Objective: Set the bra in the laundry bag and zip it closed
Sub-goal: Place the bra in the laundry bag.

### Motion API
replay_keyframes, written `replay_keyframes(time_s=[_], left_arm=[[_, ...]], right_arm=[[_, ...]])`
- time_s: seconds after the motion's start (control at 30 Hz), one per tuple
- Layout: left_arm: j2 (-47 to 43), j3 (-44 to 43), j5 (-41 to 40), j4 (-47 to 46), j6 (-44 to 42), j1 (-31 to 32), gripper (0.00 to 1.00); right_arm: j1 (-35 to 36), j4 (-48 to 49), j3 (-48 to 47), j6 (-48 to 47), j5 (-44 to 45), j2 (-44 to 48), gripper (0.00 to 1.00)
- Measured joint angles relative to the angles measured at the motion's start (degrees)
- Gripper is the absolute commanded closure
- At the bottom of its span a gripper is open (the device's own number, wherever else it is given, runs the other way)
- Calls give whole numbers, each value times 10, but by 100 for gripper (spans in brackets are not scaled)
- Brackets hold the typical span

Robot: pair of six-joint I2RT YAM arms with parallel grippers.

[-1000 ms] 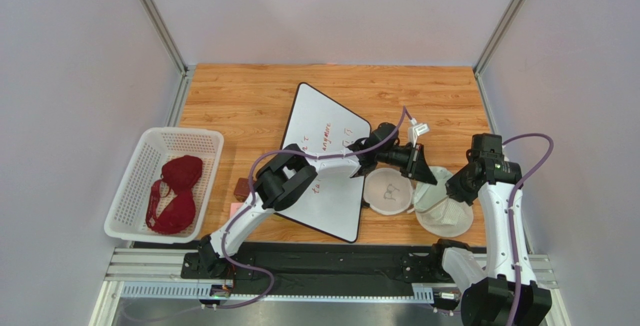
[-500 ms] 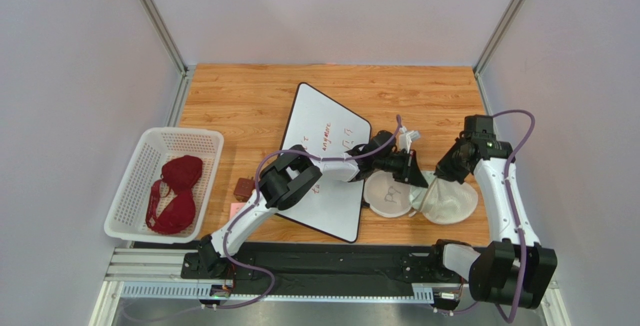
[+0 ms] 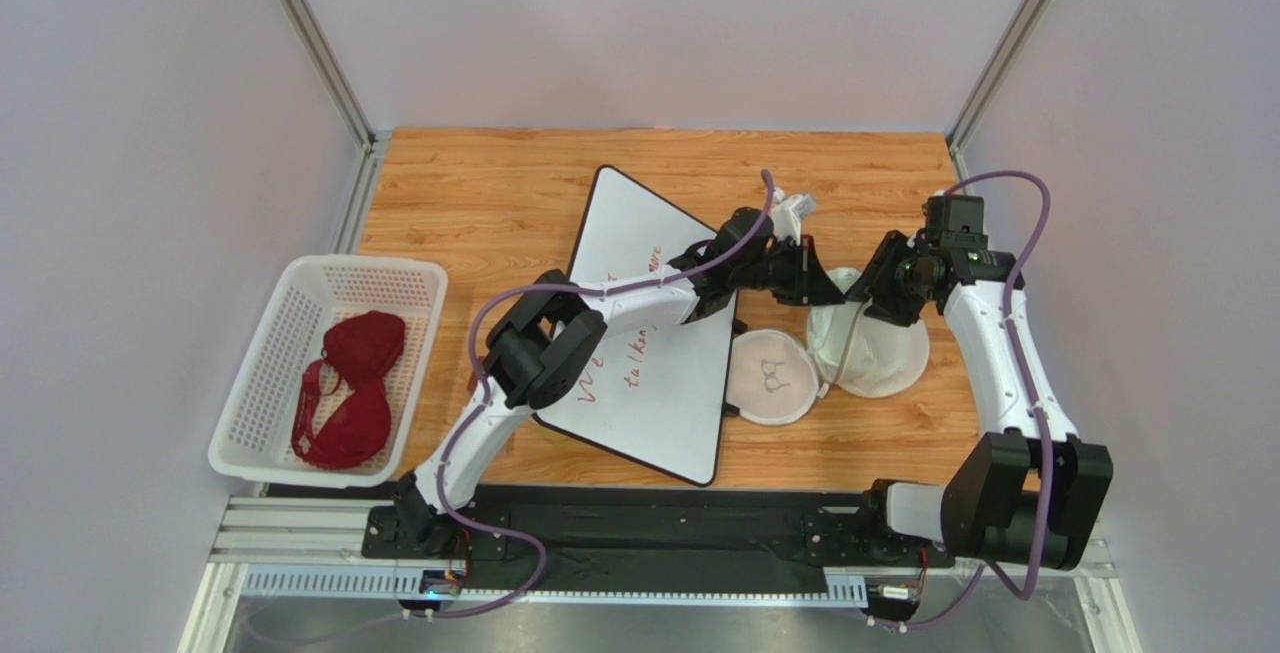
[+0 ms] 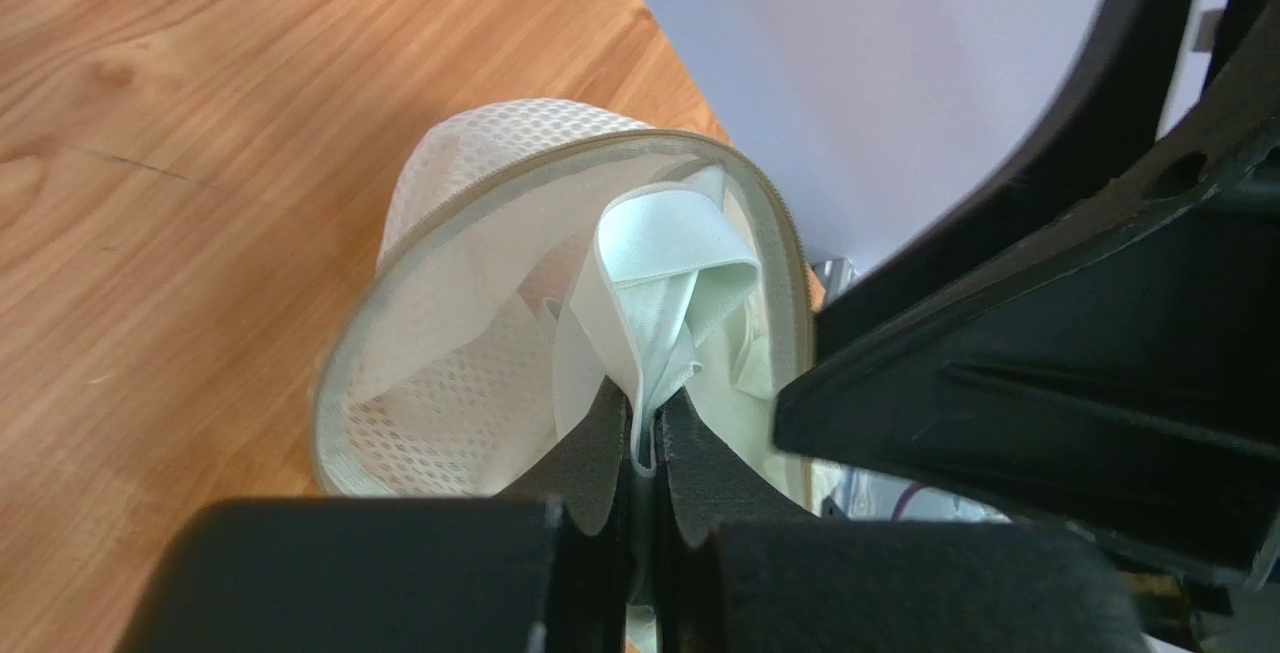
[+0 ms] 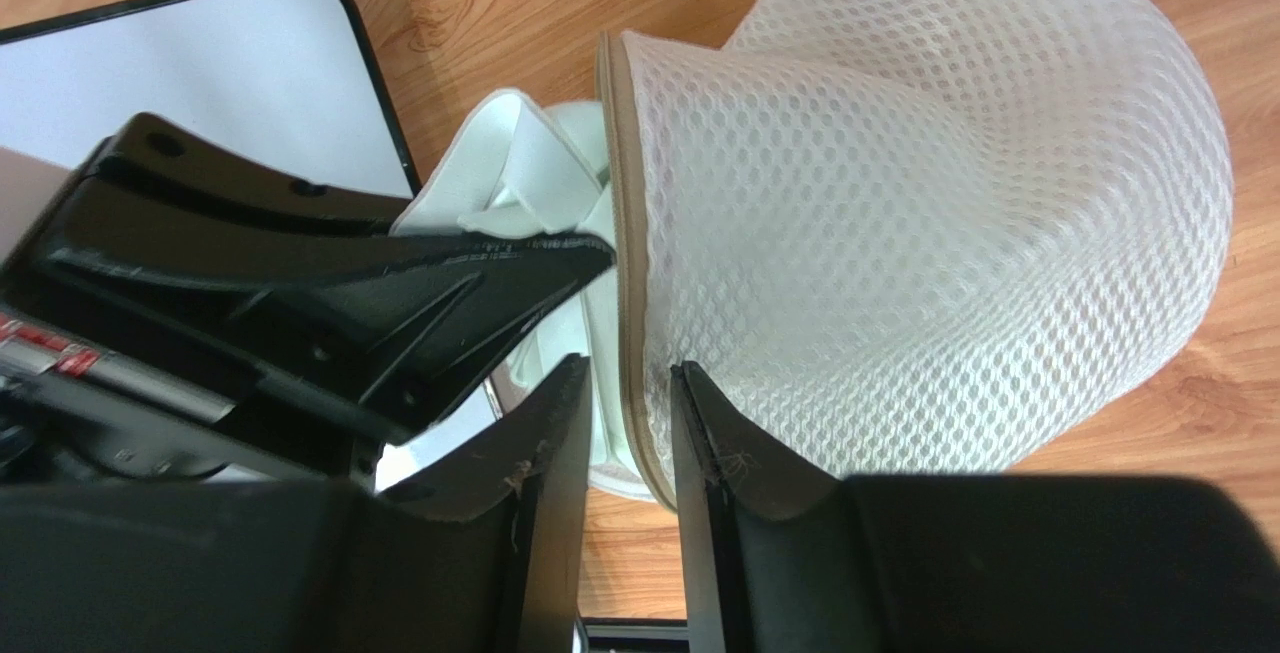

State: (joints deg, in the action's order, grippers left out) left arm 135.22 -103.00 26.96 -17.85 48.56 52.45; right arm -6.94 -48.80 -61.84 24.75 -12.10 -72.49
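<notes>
The dark red bra (image 3: 349,383) lies in the white basket (image 3: 256,436) at the left, away from both arms. The white mesh laundry bag (image 3: 875,350) sits open on the wood at the right, with its disc lid (image 3: 771,377) flopped beside it. My left gripper (image 3: 822,290) is shut on a fold of a pale mint bra (image 4: 649,271). My right gripper (image 5: 628,428) straddles the bag's tan rim (image 5: 619,203); its jaws stand apart, with a gap on each side of the rim. The mesh wall (image 5: 917,233) bulges to the right of it.
A whiteboard (image 3: 639,331) with handwriting lies tilted mid-table under the left arm. Grey walls close in the table on the left, right and far sides. The two grippers crowd each other at the bag's mouth.
The right gripper has opened off the bag's rim. Both grippers and the bag have shifted toward the far side of the table. The left grip has held.
</notes>
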Motion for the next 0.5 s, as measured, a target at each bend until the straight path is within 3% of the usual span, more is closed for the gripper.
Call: replay_keyframes(time_s=[0.27, 0.5], left_arm=[[23, -11, 12, 9, 0, 9, 100], [28, -28, 13, 40, -2, 9, 100]], right_arm=[[11, -35, -16, -26, 66, -17, 28], [141, -86, -34, -30, 193, 46, 25]])
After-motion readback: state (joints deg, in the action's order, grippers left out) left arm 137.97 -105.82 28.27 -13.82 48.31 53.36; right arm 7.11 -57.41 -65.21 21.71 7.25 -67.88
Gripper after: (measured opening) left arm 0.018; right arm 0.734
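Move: The laundry bag's middle is about 2 cm right of my right hand, 3 cm back and 9 cm below, with its rim between the parting fingertips. The bra's middle, at the bag's mouth, lies some 2 cm left, 3 cm back and 5 cm below. The bag's round lid is roughly 13 cm left, 9 cm back and 13 cm below. From my left hand, which holds the bra, the bag's middle is about 7 cm right, 3 cm back and 8 cm below. I spread my right fingers wide around the laundry bag's rim, dipping a little and edging right. Then I draw back and up, ending some 3 cm back and 2 cm higher, while the hand leans about 20 degrees so its fingertips swing right beneath it. My left hand keeps its pinch on the bra, lowering it about 2 cm and slightly back at the bag's mouth. ##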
